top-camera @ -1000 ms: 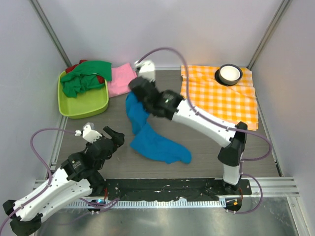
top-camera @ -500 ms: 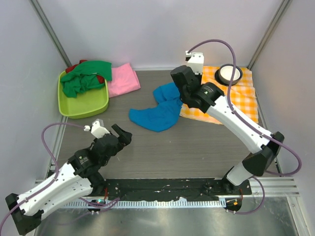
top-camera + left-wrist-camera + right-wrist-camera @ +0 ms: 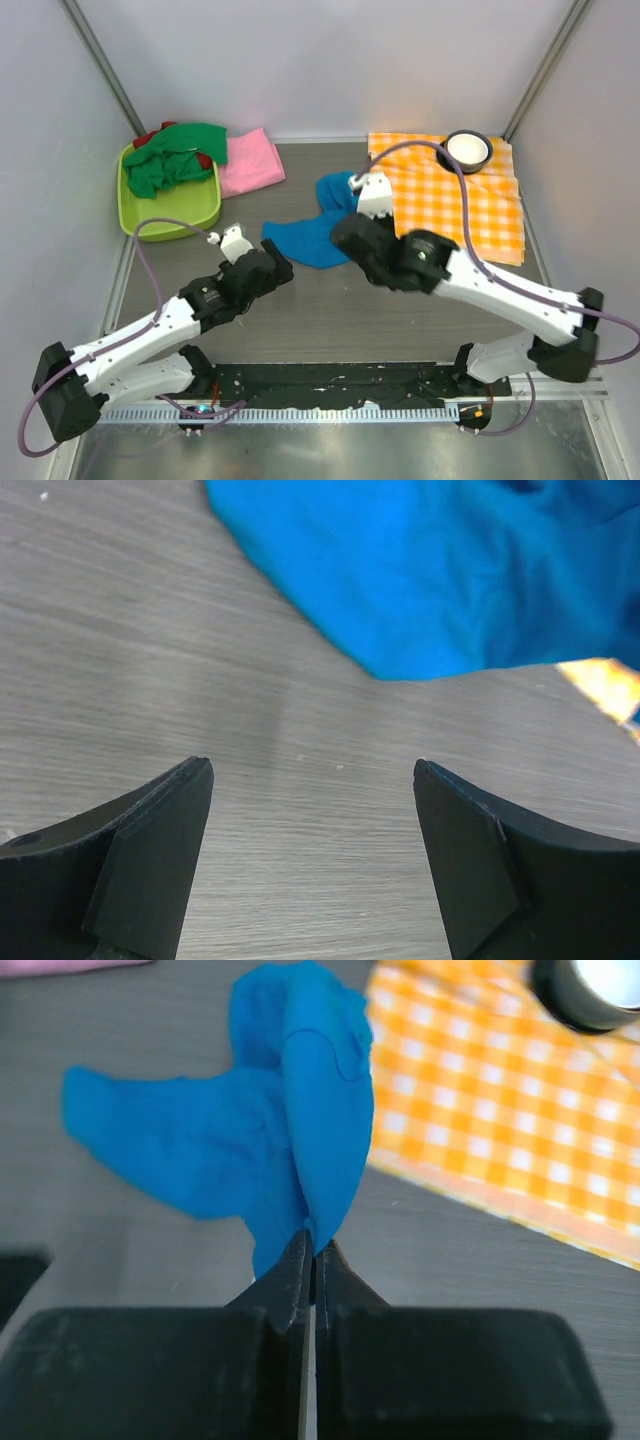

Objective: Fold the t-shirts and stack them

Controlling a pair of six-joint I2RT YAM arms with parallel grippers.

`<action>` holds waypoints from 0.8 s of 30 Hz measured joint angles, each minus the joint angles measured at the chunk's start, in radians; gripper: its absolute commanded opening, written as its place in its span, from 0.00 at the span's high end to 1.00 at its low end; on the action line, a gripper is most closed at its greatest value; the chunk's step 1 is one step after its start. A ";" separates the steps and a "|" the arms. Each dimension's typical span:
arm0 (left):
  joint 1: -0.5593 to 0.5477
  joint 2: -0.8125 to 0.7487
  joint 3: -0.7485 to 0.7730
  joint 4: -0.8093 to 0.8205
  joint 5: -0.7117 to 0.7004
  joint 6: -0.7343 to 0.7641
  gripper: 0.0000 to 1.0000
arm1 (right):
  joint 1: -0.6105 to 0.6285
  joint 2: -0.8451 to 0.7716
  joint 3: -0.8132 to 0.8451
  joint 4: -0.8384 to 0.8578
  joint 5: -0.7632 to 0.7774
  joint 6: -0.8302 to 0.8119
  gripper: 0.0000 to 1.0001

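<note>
A bright blue t-shirt (image 3: 305, 240) lies crumpled mid-table, one end reaching the checked cloth. My right gripper (image 3: 312, 1235) is shut on a pinched fold of the blue t-shirt (image 3: 250, 1140) at its near edge. My left gripper (image 3: 277, 266) stands open just left of the shirt, over bare table; in the left wrist view its fingers (image 3: 160, 850) frame wood grain, with the blue t-shirt (image 3: 430, 570) a little ahead. A pink t-shirt (image 3: 250, 162) lies at the back left. A green t-shirt (image 3: 175, 155) is heaped on a red one (image 3: 145, 138) in the tub.
A lime-green tub (image 3: 170, 215) sits at the back left. An orange-and-white checked cloth (image 3: 450, 205) covers the back right, with a black-rimmed white bowl (image 3: 467, 150) on its far edge. Grey walls close in three sides.
My right arm swung the blue t-shirt from the left-centre toward the checked cloth, then drew back toward me. My left arm reached forward to the shirt's left edge.
</note>
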 measured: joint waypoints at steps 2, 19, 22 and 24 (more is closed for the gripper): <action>0.000 -0.030 0.009 0.030 0.001 0.008 0.14 | 0.120 -0.102 -0.068 -0.034 0.001 0.046 0.99; 0.007 0.485 0.217 0.261 0.111 0.074 0.17 | 0.114 -0.247 -0.396 -0.091 0.057 0.303 0.99; 0.005 0.628 0.271 0.330 0.180 0.072 0.18 | 0.076 -0.221 -0.377 -0.056 0.059 0.294 0.99; 0.003 0.689 0.290 0.364 0.208 0.071 0.19 | 0.044 -0.219 -0.377 -0.034 0.051 0.280 0.99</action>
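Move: The blue t-shirt hangs from the right fingers, its far part already on the table; that spread part's middle lies about 7 cm ahead of the right hand, 11 cm to its left and 28 cm below. The yellow checked cloth is some 13 cm ahead, 16 cm right, equally low. From the left hand, the blue shirt's middle is roughly 12 cm ahead, 10 cm right, 12 cm below; the folded pink shirt is about 27 cm ahead and 6 cm left. Still pinching the blue shirt, the right hand draws its held end back about 7 cm, swings right and sinks some 8 cm towards the table, then eases slightly forward. The open left hand lifts briefly by 4 cm, then sweeps about 13 cm right, with some forward reach, and dips in over the shirt beside the right gripper, turning some 10 degrees clockwise; its contact with the cloth can't be made out. ##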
